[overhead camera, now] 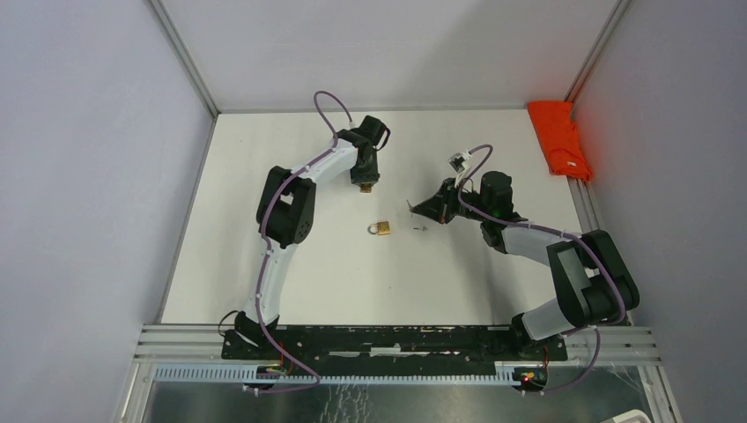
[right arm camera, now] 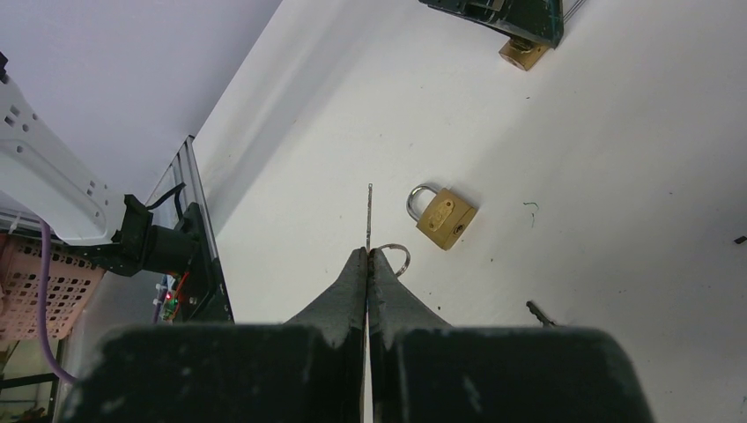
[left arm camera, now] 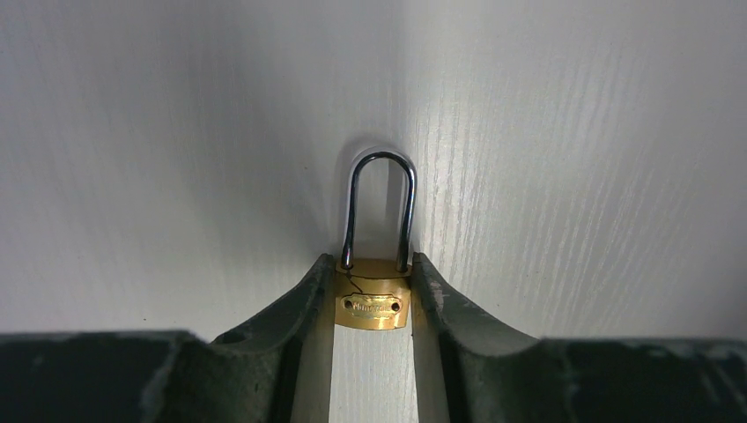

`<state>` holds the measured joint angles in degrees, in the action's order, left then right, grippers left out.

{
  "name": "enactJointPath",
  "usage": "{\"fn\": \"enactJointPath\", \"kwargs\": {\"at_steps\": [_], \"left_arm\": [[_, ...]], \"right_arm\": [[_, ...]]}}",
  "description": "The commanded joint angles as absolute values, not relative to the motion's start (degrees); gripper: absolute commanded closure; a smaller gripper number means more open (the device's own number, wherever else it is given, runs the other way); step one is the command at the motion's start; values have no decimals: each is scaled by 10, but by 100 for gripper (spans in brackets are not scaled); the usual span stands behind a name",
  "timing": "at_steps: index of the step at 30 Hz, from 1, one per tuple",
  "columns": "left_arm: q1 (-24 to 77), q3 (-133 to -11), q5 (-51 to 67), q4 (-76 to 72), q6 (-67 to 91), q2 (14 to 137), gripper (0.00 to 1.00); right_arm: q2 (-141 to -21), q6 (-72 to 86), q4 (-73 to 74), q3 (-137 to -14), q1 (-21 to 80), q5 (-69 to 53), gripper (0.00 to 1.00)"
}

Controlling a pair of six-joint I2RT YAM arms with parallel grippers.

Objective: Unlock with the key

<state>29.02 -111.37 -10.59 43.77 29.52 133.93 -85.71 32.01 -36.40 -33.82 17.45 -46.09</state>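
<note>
A small brass padlock point(left arm camera: 373, 304) with a steel shackle lies on the white table between the fingers of my left gripper point(left arm camera: 373, 266), which press on both sides of its body. From above, that gripper point(overhead camera: 366, 182) points down at the far centre of the table. A second brass padlock point(overhead camera: 380, 228) point(right arm camera: 445, 217) lies loose mid-table, shackle closed. My right gripper point(right arm camera: 367, 254) is shut on a key point(right arm camera: 369, 211); the thin blade sticks out past the tips and its ring point(right arm camera: 398, 259) shows beside them. It hovers right of the loose padlock point(overhead camera: 423, 211).
A small dark key-like piece point(right arm camera: 539, 312) lies on the table near the right gripper. An orange cloth point(overhead camera: 560, 139) sits at the far right edge. Grey walls close in the table on three sides.
</note>
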Motion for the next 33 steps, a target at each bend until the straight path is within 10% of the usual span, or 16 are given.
{"fn": "enactJointPath", "kwargs": {"at_steps": [1, 33], "left_arm": [[291, -1111, -117, 452, 273, 1353, 98], [345, -1052, -98, 401, 397, 1108, 98]], "right_arm": [[-856, 324, -397, -341, 173, -471, 100], [-955, 435, -555, -393, 262, -334, 100]]}}
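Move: Beyond and to the left of the right hand, which still holds the key, the long-shackle padlock lies on the table in the left fingers: from the right hand about 14 cm ahead, 12 cm left and 12 cm down. From the left hand, the held key is some 13 cm back, 12 cm right and 12 cm higher. The other padlock lies about 10 cm back and 4 cm right of the left hand, and the loose key 11 cm back and 14 cm right, both on the table. Lifting the already gripped padlock about 15 cm straight up off the table, the left hand then swings a few centimetres right and back towards the held key, its fingers tipping some 15 degrees forward and to the right. Meanwhile the right hand keeps its pinch on the key and carries it about 5 cm left towards that padlock, dipping 2 cm and then rising again. ##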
